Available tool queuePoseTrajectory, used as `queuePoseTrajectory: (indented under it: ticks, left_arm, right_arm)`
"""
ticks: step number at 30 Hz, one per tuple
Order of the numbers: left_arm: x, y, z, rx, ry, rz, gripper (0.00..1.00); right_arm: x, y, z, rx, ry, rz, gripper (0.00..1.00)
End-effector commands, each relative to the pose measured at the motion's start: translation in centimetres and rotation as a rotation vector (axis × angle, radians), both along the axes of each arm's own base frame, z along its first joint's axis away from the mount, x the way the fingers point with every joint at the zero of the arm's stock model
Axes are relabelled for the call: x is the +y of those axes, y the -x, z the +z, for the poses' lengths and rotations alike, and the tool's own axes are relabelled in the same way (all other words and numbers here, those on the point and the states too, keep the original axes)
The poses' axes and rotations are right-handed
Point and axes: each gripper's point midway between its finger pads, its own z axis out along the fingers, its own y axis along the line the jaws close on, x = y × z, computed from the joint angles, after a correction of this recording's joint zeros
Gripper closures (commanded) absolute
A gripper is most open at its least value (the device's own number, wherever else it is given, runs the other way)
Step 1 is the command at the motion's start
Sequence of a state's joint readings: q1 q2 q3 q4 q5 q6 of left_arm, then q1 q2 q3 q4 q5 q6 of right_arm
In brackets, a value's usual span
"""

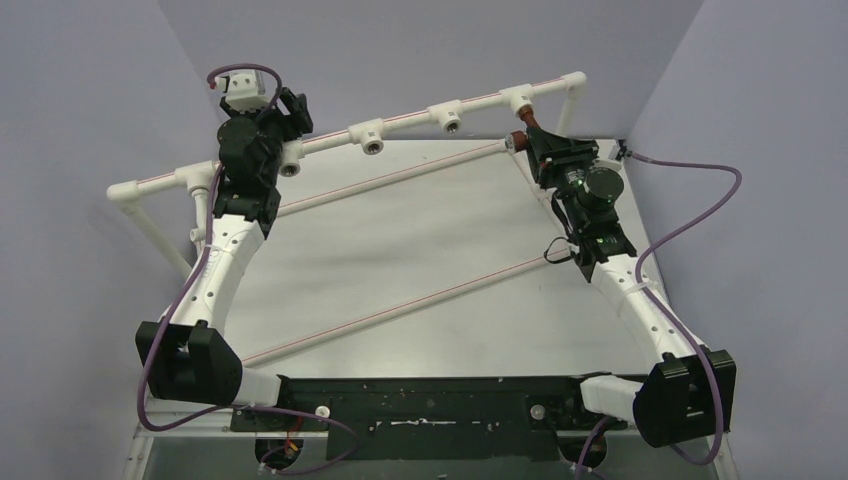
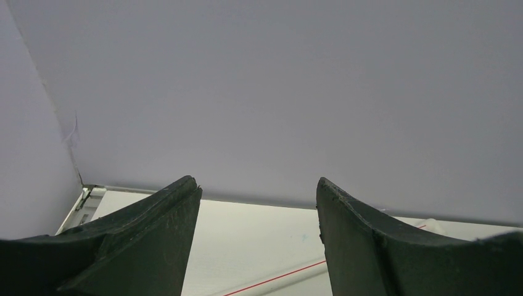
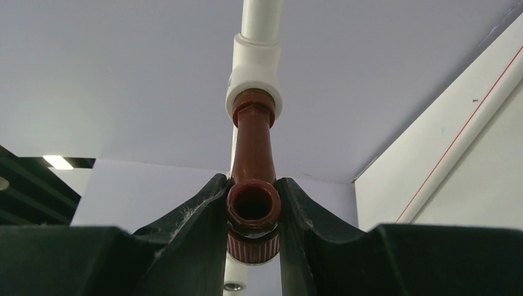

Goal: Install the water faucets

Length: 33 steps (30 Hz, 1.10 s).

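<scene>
A dark reddish-brown water faucet [image 3: 253,145] sits between the fingers of my right gripper [image 3: 253,180], which is shut on its body. The faucet's far end meets a white tee socket [image 3: 254,68] of the pipe frame, and its open spout faces the camera. From above, the right gripper [image 1: 533,140] and the water faucet [image 1: 519,139] are at the back right, just under the rightmost tee socket [image 1: 518,98]. My left gripper [image 1: 293,108] is at the back left by the rail. Its jaws [image 2: 258,182] stand open with nothing between them.
The white pipe frame's back rail [image 1: 405,118] carries further tee sockets [image 1: 372,138] [image 1: 447,117] [image 1: 290,160]. Two long red-striped pipes [image 1: 400,175] [image 1: 400,310] cross the table. Purple-grey walls enclose three sides. Purple cables [image 1: 700,220] loop beside both arms.
</scene>
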<state>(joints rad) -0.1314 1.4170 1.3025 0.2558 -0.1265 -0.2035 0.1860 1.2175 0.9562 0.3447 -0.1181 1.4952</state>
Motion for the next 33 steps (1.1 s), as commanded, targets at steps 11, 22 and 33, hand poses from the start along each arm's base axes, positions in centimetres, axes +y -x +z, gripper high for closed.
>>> queuePoseTrajectory:
  ticks: [11, 22, 33]
  left_arm:
    - [-1.2, -0.1, -12.6, 0.371, -0.08, -0.066, 0.34]
    - [-1.1, -0.1, -12.5, 0.371, -0.079, -0.064, 0.34]
    - [-1.2, -0.1, -12.5, 0.37, -0.08, -0.066, 0.34]
  right_arm:
    - [-0.7, 5.4, 11.5, -0.281, -0.332, -0.004, 0.8]
    - [0.7, 5.1, 9.0, -0.231, -0.262, 0.035, 0.45]
    - [1.6, 5.6, 6.4, -0.157, -0.181, 0.032, 0.33]
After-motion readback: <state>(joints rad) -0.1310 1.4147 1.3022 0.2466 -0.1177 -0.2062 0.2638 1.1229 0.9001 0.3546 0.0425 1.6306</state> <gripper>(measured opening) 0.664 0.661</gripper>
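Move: The right hand already pinches the red water faucet near its free end; the faucet's middle is about 3 cm ahead, 1 cm left and 1 cm up. The white tee it is screwed into sits some 7 cm ahead, 1 cm left and 2 cm higher. The next empty tee is about 17 cm left and 3 cm ahead. From the left hand, the faucet lies roughly 48 cm right, 5 cm back and 2 cm lower. Rolling its left side upward by a last ten degrees or so, clockwise seen from behind, the right hand keeps its pinch on the faucet and eases back just under 1 cm. After a short hold the fingers spread wide and let go, and the hand draws away from the tee, upward and back, ending about 2 cm back and 2 cm higher. ##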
